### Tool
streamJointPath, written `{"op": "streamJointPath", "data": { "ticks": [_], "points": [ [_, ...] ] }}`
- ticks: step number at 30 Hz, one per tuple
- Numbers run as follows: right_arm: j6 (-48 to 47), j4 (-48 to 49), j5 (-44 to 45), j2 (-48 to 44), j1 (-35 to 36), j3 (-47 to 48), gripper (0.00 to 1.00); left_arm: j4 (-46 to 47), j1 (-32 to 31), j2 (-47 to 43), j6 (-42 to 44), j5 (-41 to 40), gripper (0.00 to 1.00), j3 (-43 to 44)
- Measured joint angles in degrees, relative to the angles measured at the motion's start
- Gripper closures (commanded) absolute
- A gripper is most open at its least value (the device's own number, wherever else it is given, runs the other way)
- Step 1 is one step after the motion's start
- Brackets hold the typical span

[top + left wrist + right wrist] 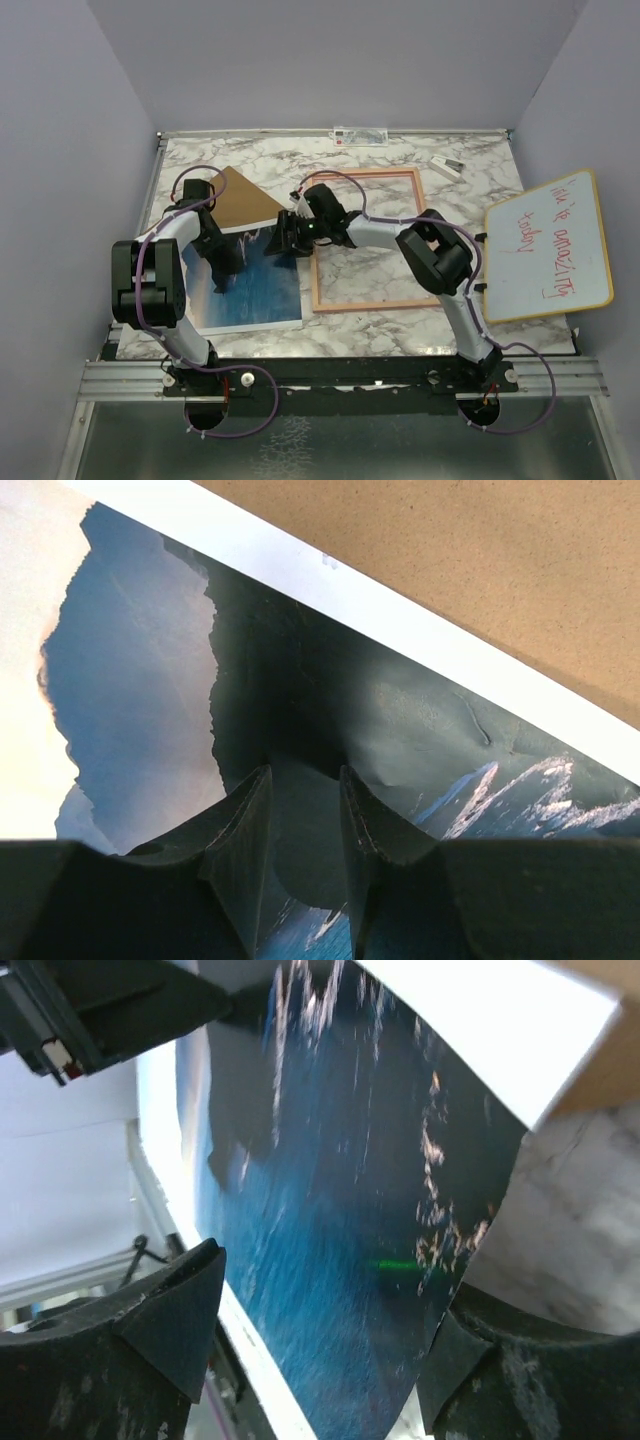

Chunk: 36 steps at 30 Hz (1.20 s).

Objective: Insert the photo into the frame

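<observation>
The photo (pixel 262 290) of blue sea and dark cliffs lies on the marble table, left of centre, and its top edge overlaps a brown backing board (pixel 240 198). To its right lies the pink-rimmed frame (pixel 370 174), through which the marble shows. My left gripper (pixel 222 262) hangs low over the photo's upper part (pixel 150 680); its jaws (pixel 306 775) stand a little apart with nothing between them. My right gripper (pixel 285 235) is at the photo's upper right edge, its jaws (pixel 330 1300) wide open on either side of the curled-up print (pixel 340 1160).
A wood-edged whiteboard (pixel 548 245) with red writing leans over the table's right edge. A small white object (pixel 447 166) lies near the back right, and a label strip (pixel 360 133) sits on the back rim. The backing board (pixel 480 570) fills the left wrist view's top.
</observation>
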Motion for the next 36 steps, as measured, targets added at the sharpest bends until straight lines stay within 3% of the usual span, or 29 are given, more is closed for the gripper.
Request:
{"op": "streamJointPath", "data": {
  "ticks": [5,8,12,15,25,30,36],
  "points": [
    [2.6,7.1,-4.8,-0.5,0.0,-4.7,0.7,0.0,0.2,0.1,0.0,0.5,0.66,0.2],
    [3.9,10.3,-6.2,-0.5,0.0,-5.2,0.98,0.0,0.2,0.0,0.0,0.6,0.65,0.2],
    [5.6,14.8,-7.0,-0.5,0.0,-5.3,0.99,-0.2,0.2,-0.9,-0.6,1.3,0.6,0.3],
    [6.8,19.6,-6.9,-1.6,0.0,-7.6,1.0,-1.9,0.2,-2.9,-1.5,2.1,0.51,1.0],
    [16.2,44.6,-8.3,-9.5,-1.1,-17.5,0.99,-5.5,0.2,-18.1,-5.2,2.8,0.02,15.2],
    [19.8,52.5,-8.9,-11.9,-2.5,-19.3,0.99,-5.5,0.2,-18.4,-9.3,9.0,0.01,17.9],
    [15.8,52.4,-10.6,-16.2,-3.3,-20.6,1.0,-5.8,0.2,-13.1,-16.0,18.9,0.01,17.5]
  ]
}}
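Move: The place on the photo's right edge that the right fingers will shut on lies between them, about 2 cm back from that hand and at its height. The photo's middle is roughly 8 cm back and 9 cm left of the right hand, a centimetre or two lower. The wooden frame's middle is some 23 cm to its right and 1 cm ahead. From the left hand, the same spot on the edge is about 17 cm right, level fore and aft. The right fingers, open around the photo's right edge, draw back about 2 cm and pinch shut on it, then raise that edge some 18 cm while the hand tips until its fingers lie nearly level. The left fingers come off the photo's surface, open wide, rise about 22 cm and reach 6 cm forward, then swing right and sink slightly, turning to aim more forward and right. ##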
